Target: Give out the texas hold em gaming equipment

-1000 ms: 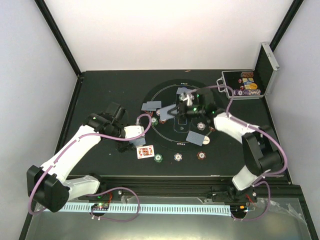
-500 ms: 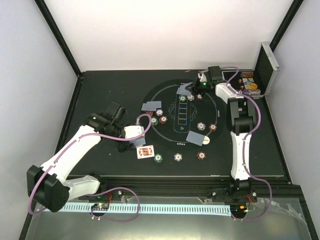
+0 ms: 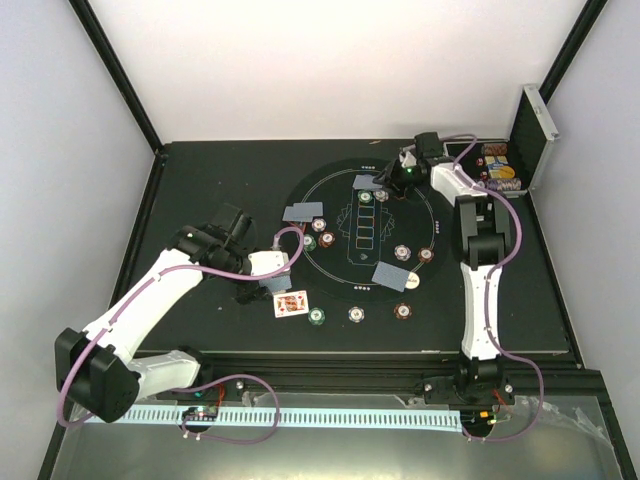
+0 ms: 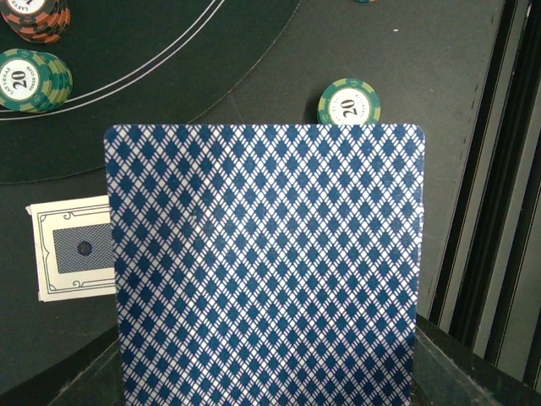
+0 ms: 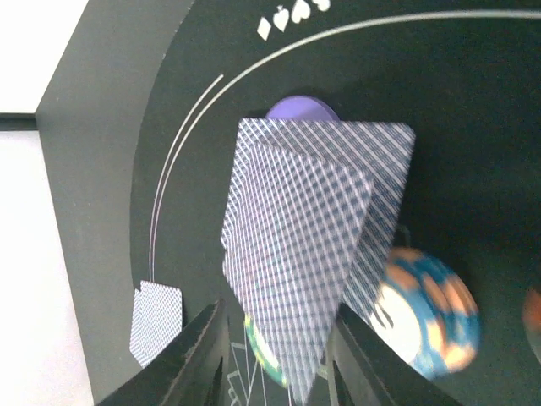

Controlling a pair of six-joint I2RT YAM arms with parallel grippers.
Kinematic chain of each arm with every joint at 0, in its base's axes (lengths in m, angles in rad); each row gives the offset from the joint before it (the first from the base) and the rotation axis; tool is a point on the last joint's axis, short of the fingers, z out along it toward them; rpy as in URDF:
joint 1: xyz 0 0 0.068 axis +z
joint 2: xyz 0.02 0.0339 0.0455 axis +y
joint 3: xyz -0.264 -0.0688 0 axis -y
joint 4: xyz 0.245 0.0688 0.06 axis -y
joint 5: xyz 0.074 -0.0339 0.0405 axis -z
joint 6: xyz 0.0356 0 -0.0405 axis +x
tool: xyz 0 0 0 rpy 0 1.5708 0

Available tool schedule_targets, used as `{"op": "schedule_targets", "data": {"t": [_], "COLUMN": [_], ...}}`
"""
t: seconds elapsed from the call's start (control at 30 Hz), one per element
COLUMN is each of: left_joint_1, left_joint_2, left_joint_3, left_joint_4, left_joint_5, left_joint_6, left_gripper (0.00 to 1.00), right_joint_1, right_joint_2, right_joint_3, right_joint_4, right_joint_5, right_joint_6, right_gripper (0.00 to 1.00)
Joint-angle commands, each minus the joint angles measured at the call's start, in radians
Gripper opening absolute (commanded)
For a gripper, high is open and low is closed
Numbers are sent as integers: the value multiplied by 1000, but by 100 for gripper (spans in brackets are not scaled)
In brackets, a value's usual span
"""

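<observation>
My left gripper (image 3: pixel 262 266) hovers left of the round mat (image 3: pixel 340 285). It is shut on playing cards; their blue-diamond back (image 4: pixel 266 262) fills the left wrist view and hides the jaws. My right gripper (image 3: pixel 398 178) is at the mat's far edge, its jaws apart. A tilted card (image 5: pixel 296 254) stands loose between its fingers (image 5: pixel 199 355), over a second card (image 5: pixel 385 169). Beside these lie a purple chip (image 5: pixel 302 108), a blue-and-white chip (image 5: pixel 423 317) and a green chip (image 5: pixel 262 351). More face-down cards (image 3: pixel 304 212) (image 3: pixel 393 273) and one face-up card (image 3: pixel 291 303) lie on and beside the mat.
Chips sit round the mat: green (image 3: pixel 317 318), white (image 3: pixel 356 314), brown (image 3: pixel 402 311) and a cluster at the left (image 3: pixel 318 241). The open silver-edged case (image 3: pixel 495 170) stands at the back right, close to the right arm. White walls enclose the table.
The right arm swung from the mat's middle to its far edge, then its jaws parted and let go of the card. The left arm has not moved.
</observation>
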Motion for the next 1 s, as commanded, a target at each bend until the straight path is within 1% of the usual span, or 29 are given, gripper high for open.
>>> {"op": "schedule_targets", "data": {"t": [0.0,0.07,0.13,0.23,0.27,0.3,0.4,0.57,0.63,0.73,0.87,0.97], "left_joint_1": [3,3,3,3,3,3,3,3,3,3,3,3], "left_joint_2": [-13,-17,-20,-25,-29,-29,-34,-36,-33,-25,-21,-20], "left_joint_3": [43,42,44,44,44,43,38,32,34,38,42,45], "left_joint_4": [3,2,2,5,7,7,5,7,6,5,5,5], "left_joint_5": [23,24,28,36,39,42,45,45,48,51,53,56], "left_joint_6": [-4,-5,-7,-11,-12,-13,-13,-11,-12,-12,-9,-10], "left_gripper": [2,2,1,2,2,2,2,1,2,2,2,2], "right_joint_1": [-17,-16,-13,11,24,39,119,334,419,522,612,651], "right_joint_2": [-181,-242,-312,-449,-495,-541,-688,-862,-917,-957,-962,-931], "right_joint_3": [-87,-140,-226,-400,-466,-560,-770,-1008,-1078,-1148,-1172,-1155], "right_joint_4": [-65,-79,-70,-8,29,74,208,413,531,692,806,840], "right_joint_5": [77,93,96,96,75,56,17,-15,-34,-51,-50,-52], "right_joint_6": [-62,-77,-81,-81,-78,-66,-11,128,205,307,385,409], "right_gripper": [36,41,43,47,50,52,59,65,67,72,75,75]}}
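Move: The deck, held by its edges in the left gripper, lies roughly 37 cm back from the right hand, 27 cm to its left and about 8 cm higher; from the left hand point its middle is some 2 cm right. The just-dealt far cards sit about 4 cm left, 2 cm ahead and 3 cm below the right fingers. On the way back, the near card lies about 28 cm back and 2 cm right; the face-up card is some 37 cm back and 24 cm left. With its fingers already parted around the dealt card, the right hand comes free of it, rising and drawing back from the far cards and the chip stacks beside them, drifting a little right at first, then sweeping left towards the deck, about 34 cm back, 17 cm left and 11 cm up in all. On the way the fingers go on opening to about three quarters and, in the second half, the wrist turns some 30 degrees, chiefly counter-clockwise, while the left gripper keeps its hold on the deck almost without moving. ##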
